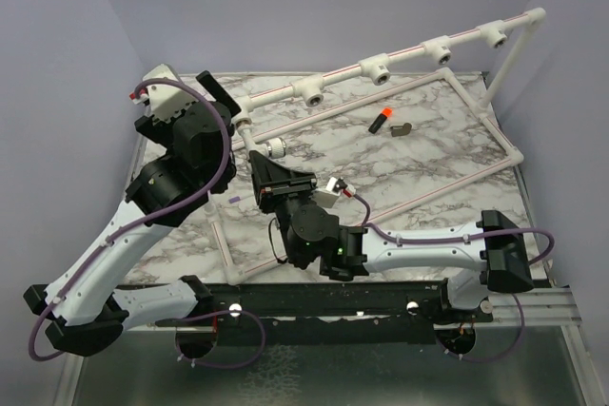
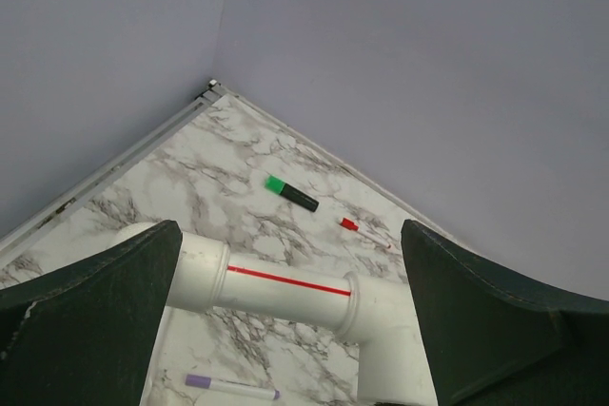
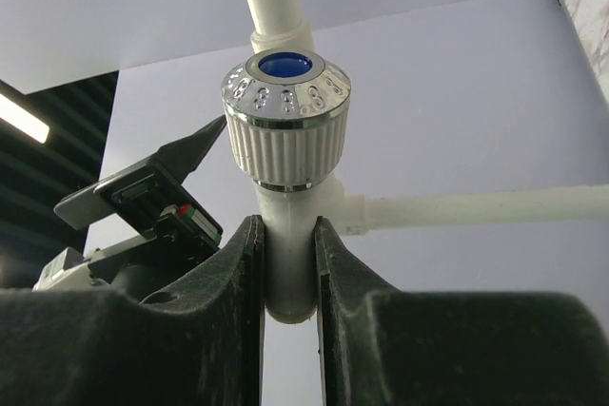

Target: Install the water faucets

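Note:
The water faucet (image 3: pixel 285 121) has a ribbed white and chrome knob with a blue cap and a pale body. My right gripper (image 3: pixel 285 227) is shut on that pale body just below the knob. In the top view the faucet (image 1: pixel 276 147) sits at the left end of the white pipe frame, beside a tee socket (image 1: pixel 245 125), with the right gripper (image 1: pixel 269 161) right in front of it. My left gripper (image 2: pixel 290 263) is open, its fingers (image 2: pixel 105 301) wide apart around a white pipe with a red line (image 2: pixel 285 282). In the top view the left gripper (image 1: pixel 226 102) is at the rail's left end.
The raised rail (image 1: pixel 409 56) carries several empty tee sockets. A black stick with an orange tip (image 1: pixel 382 120) and a small dark piece (image 1: pixel 402 129) lie inside the frame. A green-capped marker (image 2: pixel 291 194), a red-capped one (image 2: pixel 362 229) and a purple one (image 2: pixel 228 387) lie on the marble.

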You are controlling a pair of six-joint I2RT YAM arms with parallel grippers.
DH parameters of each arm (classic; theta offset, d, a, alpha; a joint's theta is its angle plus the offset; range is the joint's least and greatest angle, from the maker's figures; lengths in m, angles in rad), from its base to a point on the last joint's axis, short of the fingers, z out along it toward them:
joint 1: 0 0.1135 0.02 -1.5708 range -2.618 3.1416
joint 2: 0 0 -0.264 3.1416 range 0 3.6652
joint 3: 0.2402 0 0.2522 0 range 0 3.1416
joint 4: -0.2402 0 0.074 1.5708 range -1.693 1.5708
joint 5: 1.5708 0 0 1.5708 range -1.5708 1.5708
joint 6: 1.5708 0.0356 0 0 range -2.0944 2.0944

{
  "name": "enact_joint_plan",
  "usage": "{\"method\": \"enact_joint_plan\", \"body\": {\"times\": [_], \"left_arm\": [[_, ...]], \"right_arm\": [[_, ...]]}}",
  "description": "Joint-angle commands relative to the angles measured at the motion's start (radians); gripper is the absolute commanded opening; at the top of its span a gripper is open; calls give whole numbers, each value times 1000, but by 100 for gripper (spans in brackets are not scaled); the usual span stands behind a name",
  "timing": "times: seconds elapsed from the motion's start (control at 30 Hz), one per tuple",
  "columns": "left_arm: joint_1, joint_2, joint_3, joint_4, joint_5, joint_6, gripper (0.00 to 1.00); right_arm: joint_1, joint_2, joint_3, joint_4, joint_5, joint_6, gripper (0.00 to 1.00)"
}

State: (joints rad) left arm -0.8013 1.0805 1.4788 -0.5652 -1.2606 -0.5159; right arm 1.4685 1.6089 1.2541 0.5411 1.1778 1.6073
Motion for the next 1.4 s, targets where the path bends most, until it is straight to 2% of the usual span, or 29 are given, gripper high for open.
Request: {"method": "enact_joint_plan", "body": {"times": [0.0,0.17,0.27,0.37,0.53,0.87,1.07,1.2,1.37], "left_arm": [[-14,-37,-9,-9,-62,9,99],[-20,-56,-25,-4,-75,13,99],[-22,-62,-39,6,-75,22,99],[-27,-67,-47,20,-82,37,99],[-36,-67,-52,36,-91,55,99],[-40,-67,-63,50,-95,66,99],[-42,-67,-65,69,-103,89,99],[-41,-62,-64,92,-108,115,99],[-41,-58,-60,136,-103,172,99]], "right_arm": [[1,57,19,-102,-93,45,1],[1,64,19,-82,-87,18,1],[1,68,22,-83,-85,13,16],[1,69,19,-72,-79,3,20],[1,74,14,-38,-74,-27,34],[1,71,-8,32,-72,-79,46],[1,43,-79,240,-106,-269,59],[1,-2,-123,302,-160,-382,66],[1,-81,-180,356,-234,-543,71]]}}
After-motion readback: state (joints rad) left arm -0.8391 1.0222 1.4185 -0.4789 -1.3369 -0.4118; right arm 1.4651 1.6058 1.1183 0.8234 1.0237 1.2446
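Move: Pinched in the right fingers is the water faucet: its middle lies about 2 cm ahead of the right hand and 1 cm to its right, level with it. Its round knob sits some 3 cm right and 1 cm ahead, and the leftmost tee that it hangs from about 5 cm ahead and 1 cm left. The second tee is some 8 cm ahead and 7 cm right. From the left hand the faucet lies roughly 7 cm right, 4 cm back and 6 cm lower. Letting go of the faucet body after holding it almost still, the right fingers spread to over half open, then the hand eases back and down about 1.5 cm each, ending 1 cm farther left, rolling clockwise as seen from behind and tipping its fingers up, some 15 degrees in all. Early on, the left hand, wide open by the rail's left end, shifts about 2 cm back and left and stays there. ##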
